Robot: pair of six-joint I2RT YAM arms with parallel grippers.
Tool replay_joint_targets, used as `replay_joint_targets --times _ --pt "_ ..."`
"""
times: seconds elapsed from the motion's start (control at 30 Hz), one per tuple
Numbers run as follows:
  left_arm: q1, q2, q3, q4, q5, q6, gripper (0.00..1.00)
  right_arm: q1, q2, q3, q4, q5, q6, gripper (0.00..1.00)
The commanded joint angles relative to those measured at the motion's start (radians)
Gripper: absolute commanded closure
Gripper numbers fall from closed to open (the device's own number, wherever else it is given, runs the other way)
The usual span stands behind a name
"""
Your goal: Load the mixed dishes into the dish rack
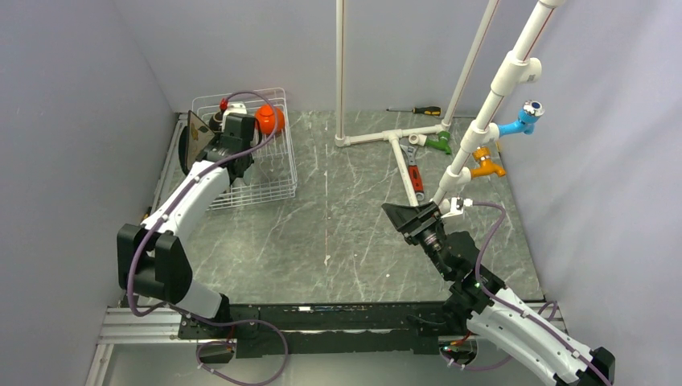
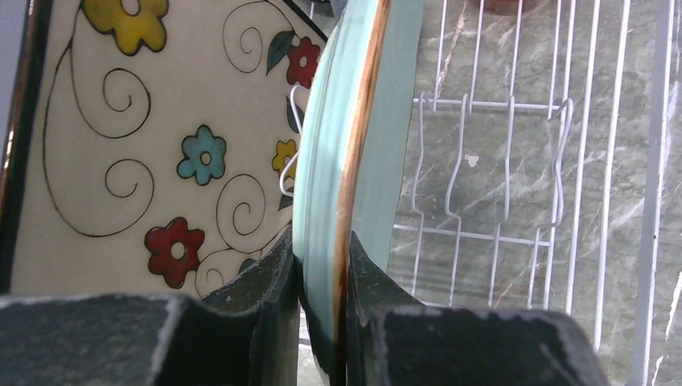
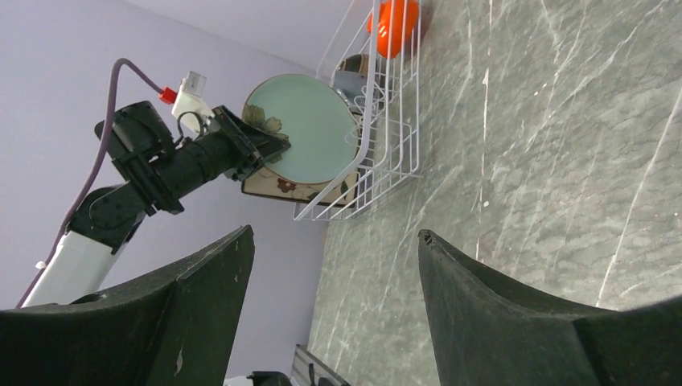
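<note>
The white wire dish rack (image 1: 269, 173) stands at the far left of the table. My left gripper (image 1: 204, 142) is shut on the rim of the pale green round plate (image 2: 354, 137), holding it upright on edge over the rack's left end. It shows round in the right wrist view (image 3: 306, 129). The cream square floral plate (image 2: 153, 121) stands upright just left of it. The orange bowl (image 1: 269, 119) lies in the rack's far right corner. Bare tines (image 2: 499, 161) stand to the plate's right. My right gripper (image 1: 410, 215) is open and empty above the table's middle right.
A white pipe frame (image 1: 482, 121) with blue (image 1: 524, 121), orange (image 1: 486, 167) and green (image 1: 438, 143) taps stands at the back right. A screwdriver (image 1: 418, 110) and a red-handled tool (image 1: 415, 173) lie near it. Grey walls close in on the left, right and back.
</note>
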Motion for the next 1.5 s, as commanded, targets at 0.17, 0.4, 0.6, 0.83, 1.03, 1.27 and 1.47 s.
replay_joint_targets --times 0.17,0.4,0.6,0.83,1.03,1.27,1.47 --pt "0.039 0.041 0.102 0.061 0.033 -0.036 1.00 -0.001 -0.004 -0.001 0.009 0.009 -0.002 0.24" --pt "0.045 0.105 0.130 0.030 0.043 -0.039 1.00 0.000 -0.005 0.002 0.007 0.009 -0.005 0.24" --pt "0.045 0.140 0.139 0.020 0.039 -0.050 1.00 0.000 -0.010 0.002 0.004 0.009 -0.007 0.24" --pt "0.045 0.178 0.171 -0.020 0.034 -0.069 1.00 -0.002 -0.030 0.004 -0.018 0.016 -0.010 0.24" --pt "0.047 0.185 0.178 -0.025 0.064 -0.075 0.78 -0.001 -0.046 0.012 -0.037 0.024 -0.019 0.24" --pt "0.052 0.189 0.187 -0.036 0.083 -0.084 0.57 0.000 -0.047 0.020 -0.048 0.022 -0.022 0.24" --pt "0.057 0.165 0.181 -0.033 0.079 -0.085 0.46 -0.001 -0.047 0.032 -0.058 0.022 -0.027 0.24"
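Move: The pale green plate, already held by its near upper edge in the left hand, is going to the rack slot about 6 cm ahead, 2 cm right and 10 cm below that hand. The flowered tray stands some 6 cm left and 4 cm ahead of it. The dark bowl is roughly 12 cm ahead and 3 cm left, the orange bowl 12 cm ahead and 10 cm right, both about 12 cm down. From the right hand the slot is about 24 cm ahead, 38 cm left and 12 cm lower. The pale green plate, upright in the left fingers, is carried forward and lowered about 4.5 cm into the rack slot beside the flowered tray, the hand tipping some 5 to 10 degrees further down. Near the bottom the hand eases to a creep forward, then the fingers open from their grip to about half wide and the hand rises about a centimetre, still straddling the rim. ##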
